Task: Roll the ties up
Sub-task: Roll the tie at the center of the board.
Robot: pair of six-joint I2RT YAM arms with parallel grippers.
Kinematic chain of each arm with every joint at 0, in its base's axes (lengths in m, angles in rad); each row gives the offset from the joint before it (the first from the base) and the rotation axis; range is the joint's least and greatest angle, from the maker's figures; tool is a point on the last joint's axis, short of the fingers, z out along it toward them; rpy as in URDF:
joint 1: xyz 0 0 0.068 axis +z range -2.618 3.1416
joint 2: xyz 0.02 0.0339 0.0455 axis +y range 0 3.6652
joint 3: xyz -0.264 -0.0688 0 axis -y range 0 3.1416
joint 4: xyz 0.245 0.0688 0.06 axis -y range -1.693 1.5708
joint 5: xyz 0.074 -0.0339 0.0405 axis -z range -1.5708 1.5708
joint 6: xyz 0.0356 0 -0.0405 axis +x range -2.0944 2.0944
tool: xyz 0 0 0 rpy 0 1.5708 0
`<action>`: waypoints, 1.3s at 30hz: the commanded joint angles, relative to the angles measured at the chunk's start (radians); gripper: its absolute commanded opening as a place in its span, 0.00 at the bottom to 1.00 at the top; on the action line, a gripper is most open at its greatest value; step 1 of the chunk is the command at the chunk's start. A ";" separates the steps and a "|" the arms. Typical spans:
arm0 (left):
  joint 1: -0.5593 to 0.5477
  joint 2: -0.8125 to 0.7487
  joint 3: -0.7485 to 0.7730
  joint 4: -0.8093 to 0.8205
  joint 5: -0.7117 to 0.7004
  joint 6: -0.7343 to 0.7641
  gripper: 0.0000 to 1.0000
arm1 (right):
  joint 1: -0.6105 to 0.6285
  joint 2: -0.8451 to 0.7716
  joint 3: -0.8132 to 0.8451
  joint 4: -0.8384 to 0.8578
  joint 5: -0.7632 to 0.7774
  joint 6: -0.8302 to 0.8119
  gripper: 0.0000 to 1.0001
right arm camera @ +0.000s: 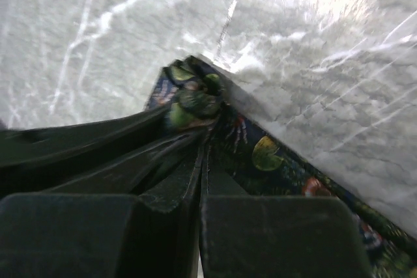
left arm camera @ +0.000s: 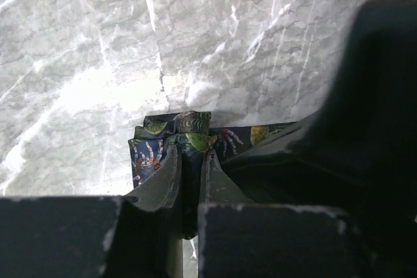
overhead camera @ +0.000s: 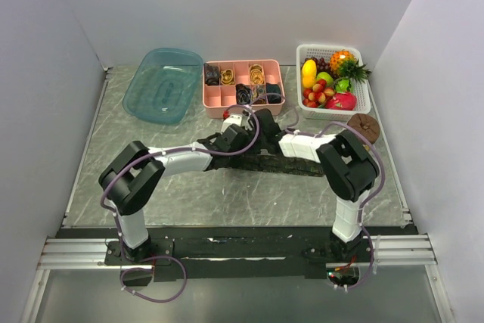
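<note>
A dark navy tie (overhead camera: 291, 166) with a green and orange print lies as a strip across the middle of the table. Both arms meet over its left end. In the left wrist view, my left gripper (left arm camera: 192, 152) is shut on the folded, partly coiled end of the tie (left arm camera: 186, 125), with fabric pinched between the fingers. In the right wrist view, my right gripper (right arm camera: 210, 129) is shut, its tips against the same bunched end (right arm camera: 192, 99), while the flat strip (right arm camera: 270, 154) runs off to the lower right. From above the grippers (overhead camera: 246, 135) (overhead camera: 266, 126) sit side by side.
A pink divided organizer (overhead camera: 227, 97) at the back centre holds several rolled ties (overhead camera: 257, 75). A clear blue tub (overhead camera: 162, 85) stands at the back left. At the back right is a white basket of fruit (overhead camera: 334, 79), with a brown round object (overhead camera: 365, 126) in front of it.
</note>
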 commanded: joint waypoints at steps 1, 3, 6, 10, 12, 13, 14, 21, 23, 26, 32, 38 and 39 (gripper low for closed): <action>-0.029 0.067 0.010 -0.038 0.065 -0.016 0.09 | -0.025 -0.075 -0.017 0.038 -0.006 -0.016 0.00; -0.035 0.075 0.015 -0.040 0.064 -0.016 0.15 | -0.035 -0.078 -0.026 0.036 -0.001 -0.017 0.00; -0.042 0.084 0.018 -0.038 0.065 -0.017 0.27 | -0.044 -0.081 -0.035 0.033 0.004 -0.019 0.00; -0.049 0.091 0.021 -0.034 0.065 -0.024 0.39 | -0.058 -0.086 -0.048 0.032 0.005 -0.023 0.00; -0.050 0.096 0.022 -0.030 0.074 -0.027 0.41 | -0.064 -0.094 -0.051 0.030 0.008 -0.026 0.00; -0.055 0.101 0.027 -0.030 0.073 -0.028 0.43 | -0.068 -0.095 -0.054 0.027 0.010 -0.028 0.00; -0.056 0.101 0.027 -0.029 0.073 -0.030 0.44 | -0.073 -0.097 -0.054 0.026 0.010 -0.028 0.00; -0.069 0.096 0.032 -0.026 0.056 -0.039 0.60 | -0.085 -0.108 -0.074 0.032 0.007 -0.028 0.00; -0.072 0.087 0.028 -0.021 0.050 -0.040 0.62 | -0.088 -0.112 -0.077 0.032 0.007 -0.028 0.00; -0.070 0.056 0.012 -0.004 0.047 -0.050 0.66 | -0.091 -0.124 -0.081 0.030 0.007 -0.032 0.00; -0.070 -0.060 -0.045 0.029 0.022 -0.074 0.72 | -0.093 -0.152 -0.080 0.040 -0.016 -0.037 0.00; -0.065 -0.169 -0.061 0.011 -0.024 -0.085 0.87 | -0.087 -0.166 -0.060 0.043 -0.033 -0.043 0.00; -0.064 -0.174 -0.056 -0.003 -0.033 -0.090 0.88 | -0.084 -0.167 -0.054 0.038 -0.032 -0.048 0.00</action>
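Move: The rolled end of the tie is pinched in the left hand, its middle about 1 cm left of the left hand point, 1 cm back and 1 cm below. From the right hand, shut and close beside the roll, it lies some 2 cm left, 1 cm back and 2 cm below. The flat rest of the tie has its middle roughly 12 cm right of the left hand, 1 cm back and 2 cm lower; the pink box stands about 20 cm straight ahead of the left hand. The roll is let go as the left fingers spread nearly fully, the hand sliding about 3 cm right over the tie, then drawing back and rising some 2.5 cm with a slight return left. The right hand, still shut, slips away from the roll about 5 cm right along the tie, dips slightly, then lifts about 2.5 cm. ##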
